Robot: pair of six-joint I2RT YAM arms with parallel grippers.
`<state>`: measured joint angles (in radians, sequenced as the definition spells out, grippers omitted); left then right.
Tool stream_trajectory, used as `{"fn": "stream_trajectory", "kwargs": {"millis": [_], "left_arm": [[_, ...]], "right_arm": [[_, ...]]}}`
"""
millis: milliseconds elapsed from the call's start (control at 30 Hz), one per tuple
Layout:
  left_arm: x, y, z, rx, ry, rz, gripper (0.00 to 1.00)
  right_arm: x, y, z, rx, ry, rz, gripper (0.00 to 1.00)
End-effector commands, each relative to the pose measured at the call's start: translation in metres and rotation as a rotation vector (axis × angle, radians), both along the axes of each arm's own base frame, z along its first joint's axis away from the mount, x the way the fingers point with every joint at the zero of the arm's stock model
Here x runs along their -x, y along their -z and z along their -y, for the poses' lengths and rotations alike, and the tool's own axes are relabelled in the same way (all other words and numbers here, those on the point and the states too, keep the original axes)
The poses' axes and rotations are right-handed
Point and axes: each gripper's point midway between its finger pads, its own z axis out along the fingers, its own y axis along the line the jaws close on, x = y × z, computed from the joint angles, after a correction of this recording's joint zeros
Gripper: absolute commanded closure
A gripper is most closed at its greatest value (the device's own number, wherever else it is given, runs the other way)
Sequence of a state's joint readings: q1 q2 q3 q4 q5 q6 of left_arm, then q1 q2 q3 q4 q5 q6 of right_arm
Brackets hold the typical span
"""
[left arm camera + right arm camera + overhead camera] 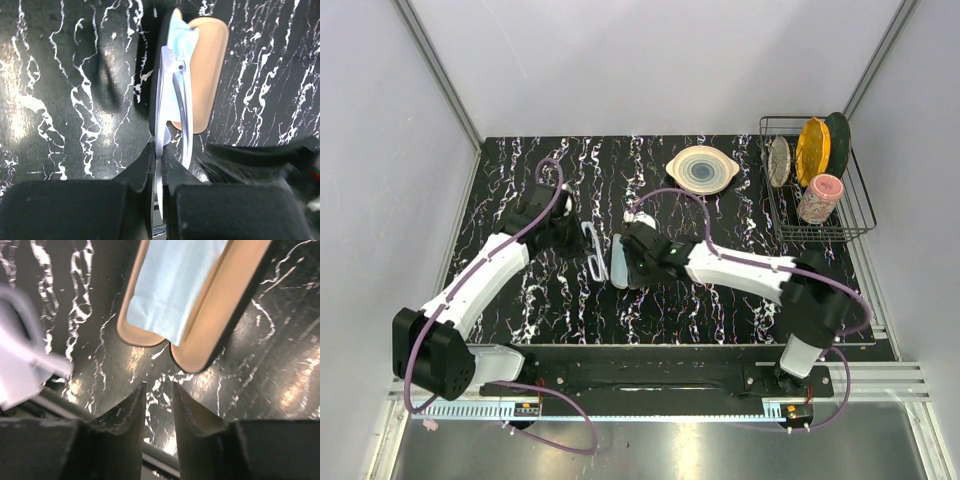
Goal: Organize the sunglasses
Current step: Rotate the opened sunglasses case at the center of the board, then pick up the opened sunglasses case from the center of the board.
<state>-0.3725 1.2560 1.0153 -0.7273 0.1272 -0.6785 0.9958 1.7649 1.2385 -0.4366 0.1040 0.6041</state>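
The sunglasses [172,100], thin and whitish-silver, hang edge-on from my left gripper [160,150], which is shut on their frame. In the top view they [592,250] are a pale loop just right of that gripper [575,238]. Just right of them lies the open black case [207,75] with tan lining, a light blue cloth [181,40] inside it. My right gripper [159,392] hovers just short of the case's near end [220,325], open a little with nothing between its fingers. The cloth [175,285] fills one half. The sunglasses [20,350] blur at the left edge.
A cream plate [701,168] sits at the back of the black marbled table. A wire dish rack [860,215] at the back right holds plates and a pink cup [819,198]. Both arms meet near the table's middle.
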Motion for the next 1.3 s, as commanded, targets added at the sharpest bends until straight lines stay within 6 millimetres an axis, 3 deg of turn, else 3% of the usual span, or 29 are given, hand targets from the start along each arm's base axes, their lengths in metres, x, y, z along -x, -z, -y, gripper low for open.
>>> {"fn": "stream_trajectory", "kwargs": {"millis": [0, 100, 200, 333, 533, 900, 1267], "left_arm": [[-0.017, -0.026, 0.015, 0.017, 0.139, 0.059, 1.0], [-0.019, -0.025, 0.022, 0.012, 0.188, 0.036, 1.0], [-0.023, -0.025, 0.036, 0.02, 0.235, 0.035, 1.0], [-0.025, -0.007, 0.053, -0.018, 0.3, -0.009, 1.0], [-0.03, 0.021, 0.049, -0.128, 0.314, -0.086, 1.0], [-0.035, 0.041, 0.045, -0.284, 0.307, -0.158, 1.0], [-0.036, 0.065, 0.023, -0.418, 0.243, -0.206, 1.0]], "right_arm": [[-0.01, -0.085, 0.017, -0.087, 0.061, 0.145, 0.61], [-0.017, -0.098, 0.037, -0.068, 0.101, 0.208, 0.52], [-0.03, -0.09, 0.055, -0.04, 0.153, 0.21, 0.48], [-0.041, -0.073, 0.066, -0.02, 0.174, 0.177, 0.48], [-0.049, -0.06, 0.064, -0.018, 0.164, 0.155, 0.48], [-0.061, -0.037, 0.056, -0.026, 0.165, 0.102, 0.48], [-0.07, -0.019, 0.025, -0.094, 0.095, 0.043, 0.47]]}}
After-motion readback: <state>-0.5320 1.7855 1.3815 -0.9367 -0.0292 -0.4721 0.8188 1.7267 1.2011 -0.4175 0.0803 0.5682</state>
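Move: The right hand, already clear of the table and empty, has the middle of the open sunglasses case about 6 cm ahead, 2 cm to its left and 6 cm below. The sunglasses hang some 8 cm to its left, 6 cm ahead and 5 cm higher. The plate is about 27 cm ahead and 15 cm to its right. From the left hand, which holds the sunglasses, the case's middle is roughly 9 cm right, 2 cm ahead and 12 cm below. Touching nothing of the case, the right hand rises about 10 cm off its near end, fingers spreading to half open. It then swings right and forward and sinks nearly as far, ending beside the case's right long side. The left hand, still pinching the sunglasses, comes down about 6 cm and goes right towards the case, turning nearly 20 degrees clockwise as its left side tilts up. ##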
